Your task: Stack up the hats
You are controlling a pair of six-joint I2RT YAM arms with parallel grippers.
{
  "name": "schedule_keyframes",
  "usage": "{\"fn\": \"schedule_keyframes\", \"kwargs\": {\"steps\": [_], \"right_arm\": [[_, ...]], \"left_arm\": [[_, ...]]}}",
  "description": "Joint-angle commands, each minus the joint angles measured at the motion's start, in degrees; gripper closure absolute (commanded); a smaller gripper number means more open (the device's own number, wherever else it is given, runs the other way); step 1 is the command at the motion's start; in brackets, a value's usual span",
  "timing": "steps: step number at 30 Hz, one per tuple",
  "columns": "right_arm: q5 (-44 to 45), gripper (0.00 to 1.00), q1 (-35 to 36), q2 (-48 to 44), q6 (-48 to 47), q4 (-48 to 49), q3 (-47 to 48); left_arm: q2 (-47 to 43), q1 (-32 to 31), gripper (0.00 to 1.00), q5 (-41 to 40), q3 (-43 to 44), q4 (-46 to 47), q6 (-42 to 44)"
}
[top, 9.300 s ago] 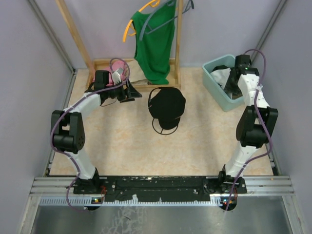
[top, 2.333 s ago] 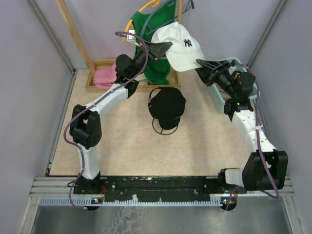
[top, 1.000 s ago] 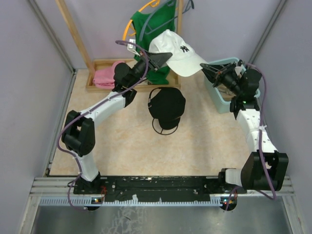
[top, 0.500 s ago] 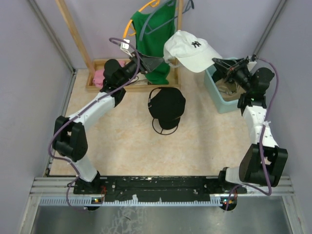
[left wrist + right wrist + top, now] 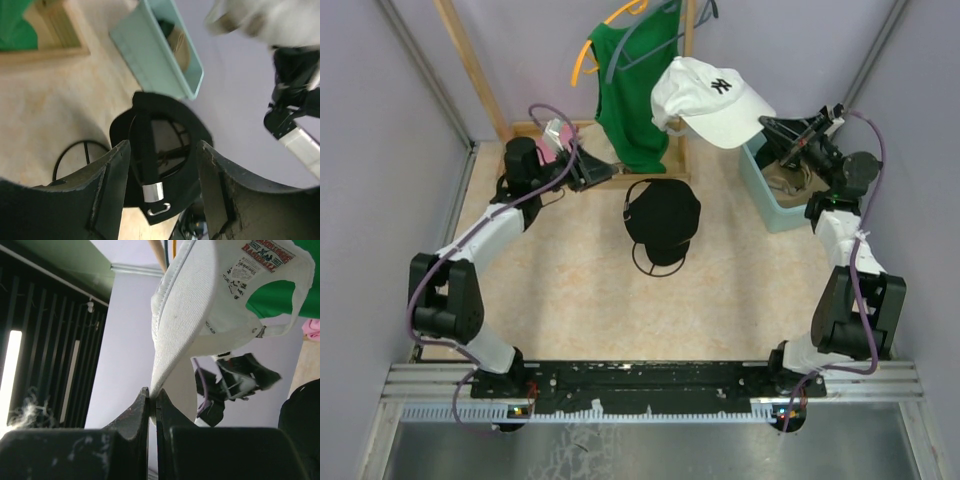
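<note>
A white hat hangs in the air in front of the green shirt. My right gripper is shut on its brim, and the right wrist view shows the jaws pinching the brim edge of that white hat. A black hat sits crown up on a wire stand at the table centre. My left gripper is open and empty, left of the white hat and clear of it. In the left wrist view it frames the black hat. A tan hat lies in the bin.
A teal bin stands at the back right, also seen as the bin in the left wrist view. The green shirt hangs on an orange hanger from a wooden rack. A pink cloth lies at the rack's base.
My left gripper opened, let go of the white hat's back and drew away to the left. The right gripper swung the hat a little right, still pinching the brim.
</note>
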Motion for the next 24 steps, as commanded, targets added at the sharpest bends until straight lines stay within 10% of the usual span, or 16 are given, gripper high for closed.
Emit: {"fn": "schedule_keyframes", "kwargs": {"steps": [1,24], "right_arm": [[-1.95,1.0,-0.04,0.21,6.67,13.84,0.63],[-3.45,1.0,0.01,-2.96,3.42,9.72,-2.86]], "left_arm": [[5.13,-1.33,0.38,10.44,1.73,-6.38,7.18],[17.74,-4.23,0.35,15.45,17.01,-20.2,20.07]]}}
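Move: The black hat sits on its wire stand about 11 cm to the right of my open left hand, roughly level with it in reach and some 8 cm lower, its strap side facing me. The stand's middle is about 11 cm below the hat. The green shirt hangs some 20 cm ahead and 6 cm right of that hand. From my right hand, holding the white cap, the black hat lies about 21 cm left, 2 cm back and 21 cm below; the bin is 10 cm ahead, 5 cm right and 36 cm below. I bring my open left hand down and to the right towards the strap opening of the black hat, about 7 cm lower overall with a brief rise of a couple of centimetres midway, swinging the fingers some 20 degrees clockwise and tipping them downward. My right hand keeps the white cap's brim pinched and draws it back about 2 cm, rising a little, then sinking. ##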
